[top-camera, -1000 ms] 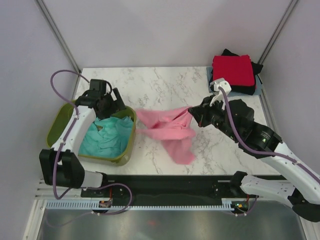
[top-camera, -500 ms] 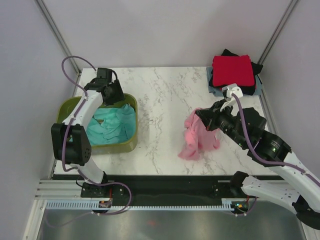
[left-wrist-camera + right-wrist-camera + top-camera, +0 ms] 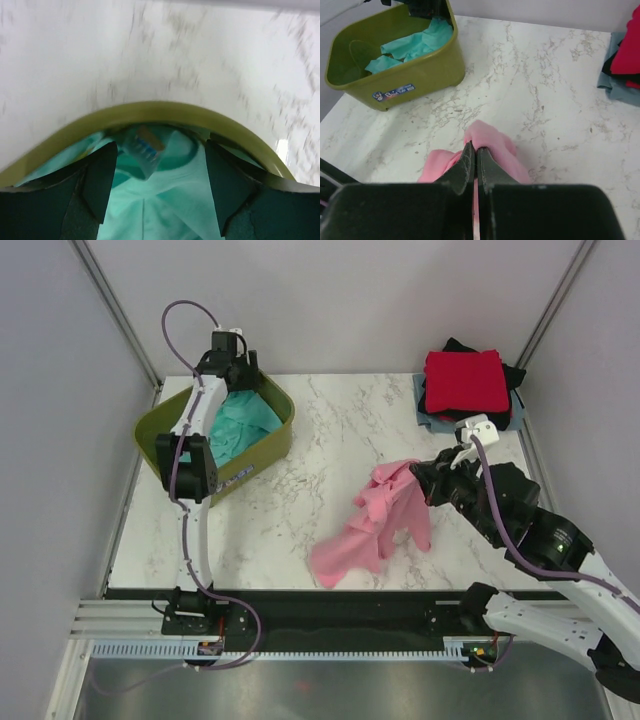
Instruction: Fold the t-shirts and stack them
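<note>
My right gripper (image 3: 420, 476) (image 3: 476, 150) is shut on a fold of the pink t-shirt (image 3: 375, 522) (image 3: 496, 140). The shirt hangs from it and trails down-left onto the marble. A teal t-shirt (image 3: 236, 420) (image 3: 170, 200) (image 3: 415, 45) lies crumpled in the olive tub (image 3: 256, 454) (image 3: 150, 107) (image 3: 410, 70), which sits tilted at the back left. My left gripper (image 3: 233, 367) (image 3: 160, 185) reaches inside the tub by its far rim, jaws wide apart over the teal cloth. A folded red t-shirt (image 3: 462, 380) tops a stack on black (image 3: 500, 418) and grey-blue (image 3: 428, 420) ones at the back right.
The table's back edge meets the wall just behind the tub. Metal frame posts (image 3: 115, 310) rise at both back corners. The left arm (image 3: 188, 465) stretches along the left side of the table. The right arm's body (image 3: 520, 530) lies over the near right.
The tub has slid from the near left to the back left with my left arm stretching after it. My right gripper has carried the pink shirt rightward, and its tail now trails out down-left.
</note>
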`<state>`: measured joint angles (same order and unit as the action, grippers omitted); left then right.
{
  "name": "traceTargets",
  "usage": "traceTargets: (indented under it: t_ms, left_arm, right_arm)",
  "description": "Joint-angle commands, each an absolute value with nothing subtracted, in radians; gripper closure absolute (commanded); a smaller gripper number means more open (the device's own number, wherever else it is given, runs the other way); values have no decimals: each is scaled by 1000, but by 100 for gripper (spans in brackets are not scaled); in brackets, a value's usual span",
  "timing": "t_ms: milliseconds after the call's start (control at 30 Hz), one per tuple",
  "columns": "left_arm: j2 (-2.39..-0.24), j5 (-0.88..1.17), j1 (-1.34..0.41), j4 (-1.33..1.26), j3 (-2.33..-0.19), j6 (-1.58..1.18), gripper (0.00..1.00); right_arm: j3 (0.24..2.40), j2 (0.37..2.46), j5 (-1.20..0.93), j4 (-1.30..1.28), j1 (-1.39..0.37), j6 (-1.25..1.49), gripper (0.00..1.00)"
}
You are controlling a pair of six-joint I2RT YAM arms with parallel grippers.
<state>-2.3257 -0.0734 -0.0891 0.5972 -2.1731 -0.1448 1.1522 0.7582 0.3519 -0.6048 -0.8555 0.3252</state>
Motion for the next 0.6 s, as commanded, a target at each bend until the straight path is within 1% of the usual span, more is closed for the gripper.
traceTargets:
  t_ms: [0,67,100,167,200,300,333,367,467,533,567]
  left_arm:
    - [-2463,49,-119,584,-2446,-34,20]
    - [-2508,96,-152,569,-2532,-46,18]
    - [-2528,135,-194,554,-2543,-46,16]
    - [-2534,190,-242,476,-2530,-40,13]
    - [-2543,225,-297,448,-2530,-37,9]
    - [-2557,317,-401,338,-2534,-2,4]
    - [-2562,339,-426,313,-2536,32,0]
    - [-2562,350,-451,283,-2539,70,0]
    - [-2516,289,-552,201,-2537,135,0]
    - [-2468,237,-568,204,-2534,138,0]
    - [-2410,209,-571,209,-2513,130,0]
  right_arm:
    - [1166,768,465,-589,-854,266,100]
    - [1160,801,485,-583,-854,250,100]
    - [1155,811,494,-568,-854,242,100]
    - [1143,837,526,-546,-856,224,100]
    - [1138,842,531,-525,-856,222,100]
    - [1140,868,531,-503,-854,222,100]
    - [1144,870,528,-503,-856,227,100]
    - [1143,871,520,-505,-856,239,100]
    - [1138,855,503,-515,-854,279,100]
    - [1135,841,494,-525,-856,299,100]
    - [1135,825,488,-531,-854,310,100]
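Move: Inside the far end of the olive bin, the left hand has the bin's middle about 16 cm behind it, 8 cm to its left and 6 cm lower; the teal shirt lies some 14 cm back and 2 cm left. The red-topped stack stands about 58 cm to the right, level with it. For the right hand, clear table lies roughly 30 cm below and 3 cm ahead, the held pink shirt's middle 7 cm left, 15 cm below, and the bin 22 cm ahead, 44 cm left. Reaching about 5 cm farther forward inside the bin, the left hand then sweeps fast some 35 cm to the right towards the red stack, swinging clockwise about 45 degrees, easing back and rising a little while its fingers open wide, pushing the bin along from inside. The right hand, still pinching the pink shirt, sinks and moves forward a few centimetres. ##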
